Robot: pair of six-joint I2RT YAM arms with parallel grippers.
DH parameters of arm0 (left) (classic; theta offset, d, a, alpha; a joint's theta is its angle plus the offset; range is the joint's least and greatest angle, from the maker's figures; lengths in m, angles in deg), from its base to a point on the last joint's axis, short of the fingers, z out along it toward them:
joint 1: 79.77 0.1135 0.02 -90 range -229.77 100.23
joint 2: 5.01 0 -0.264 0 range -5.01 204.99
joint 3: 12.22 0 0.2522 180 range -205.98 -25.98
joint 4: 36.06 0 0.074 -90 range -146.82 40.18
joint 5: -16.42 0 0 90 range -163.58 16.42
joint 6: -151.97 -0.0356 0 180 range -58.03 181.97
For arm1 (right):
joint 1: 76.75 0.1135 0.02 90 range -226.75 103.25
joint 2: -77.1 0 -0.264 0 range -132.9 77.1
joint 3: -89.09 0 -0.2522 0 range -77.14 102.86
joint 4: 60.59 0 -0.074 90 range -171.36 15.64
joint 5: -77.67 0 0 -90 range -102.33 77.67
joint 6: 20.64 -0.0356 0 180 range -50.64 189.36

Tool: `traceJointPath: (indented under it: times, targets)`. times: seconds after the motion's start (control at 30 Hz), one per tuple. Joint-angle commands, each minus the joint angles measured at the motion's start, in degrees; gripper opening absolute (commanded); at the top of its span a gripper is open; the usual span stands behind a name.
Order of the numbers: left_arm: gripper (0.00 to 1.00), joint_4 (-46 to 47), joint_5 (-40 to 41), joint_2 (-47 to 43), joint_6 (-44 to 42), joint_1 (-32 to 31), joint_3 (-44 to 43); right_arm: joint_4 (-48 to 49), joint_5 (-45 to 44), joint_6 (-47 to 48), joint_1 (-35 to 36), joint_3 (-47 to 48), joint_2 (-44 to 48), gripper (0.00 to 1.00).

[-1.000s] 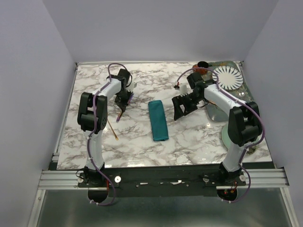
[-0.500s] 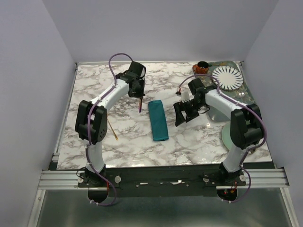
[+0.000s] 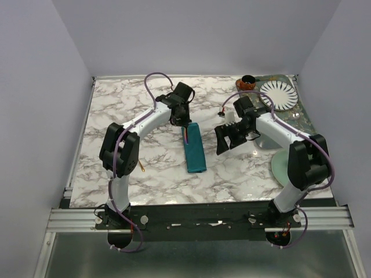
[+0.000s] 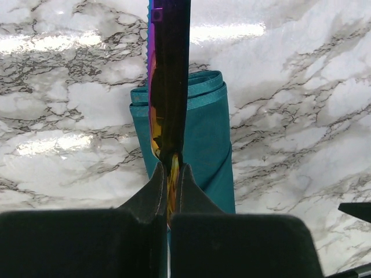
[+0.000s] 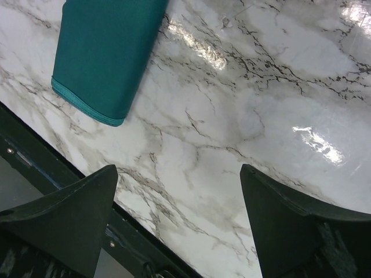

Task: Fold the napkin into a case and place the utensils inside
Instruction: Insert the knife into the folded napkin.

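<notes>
The napkin lies folded as a narrow teal case [image 3: 194, 149] in the middle of the marble table, its layered far end open [image 4: 200, 92]. My left gripper [image 3: 185, 124] hangs over that far end, shut on the iridescent purple-rainbow utensil [image 4: 168, 81], which points along the case [image 4: 206, 139] from my left gripper [image 4: 170, 169]. The gold utensil [image 3: 141, 167] lies on the table to the left, partly hidden by the left arm. To the right of the case, my right gripper [image 3: 226, 139] is open and empty. The right wrist view shows my right gripper [image 5: 179, 174] above bare marble, with the case's near end [image 5: 101, 52] at upper left.
A white striped plate [image 3: 277, 95] and a small brown cup [image 3: 248, 83] stand at the back right. A pale green saucer [image 3: 283, 166] sits at the right edge, behind the right arm. The table's dark front rail [image 5: 35, 168] runs well in front of my right gripper.
My left arm has swung right from the table's left side to the case's far end, carrying the iridescent utensil. My right gripper has barely shifted.
</notes>
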Motion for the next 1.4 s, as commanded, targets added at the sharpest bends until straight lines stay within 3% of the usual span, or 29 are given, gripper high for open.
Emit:
traceJointPath:
  times: [0.0,0.63,1.37]
  targets:
    - [0.0,2.44,6.16,2.32,4.07,-0.4,-1.1,1.66,-2.39,-0.26,-0.28,-1.7,3.05,0.95]
    - [0.0,3.94,6.17,3.46,5.65,-3.73,4.79,2.36,-1.77,-0.17,-0.36,-2.67,3.4,0.95]
    - [0.0,2.18,5.03,-4.71,11.19,-5.67,14.19,2.8,-0.81,-0.88,-0.37,-2.76,4.9,0.95]
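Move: The knife is already pinched in the left gripper. The folded napkin it is going into has its middle some 8 cm back and 4 cm to the right of that hand, about 9 cm below. The gold spoon lies roughly 21 cm to the hand's left and 11 cm back, down on the marble. From the idle right gripper, the napkin's middle is about 14 cm to the left and 1 cm ahead, some 7 cm lower. Lower the left gripper about 3 cm over the napkin's far part, easing slightly forward, then draw it back some 6 cm while still sinking, so the knife's near end slides down into the napkin's slanted pocket mouth. Tip the wrist only a few degrees, keep the knife pinched, and let the hand rise about 1 cm at the finish. ##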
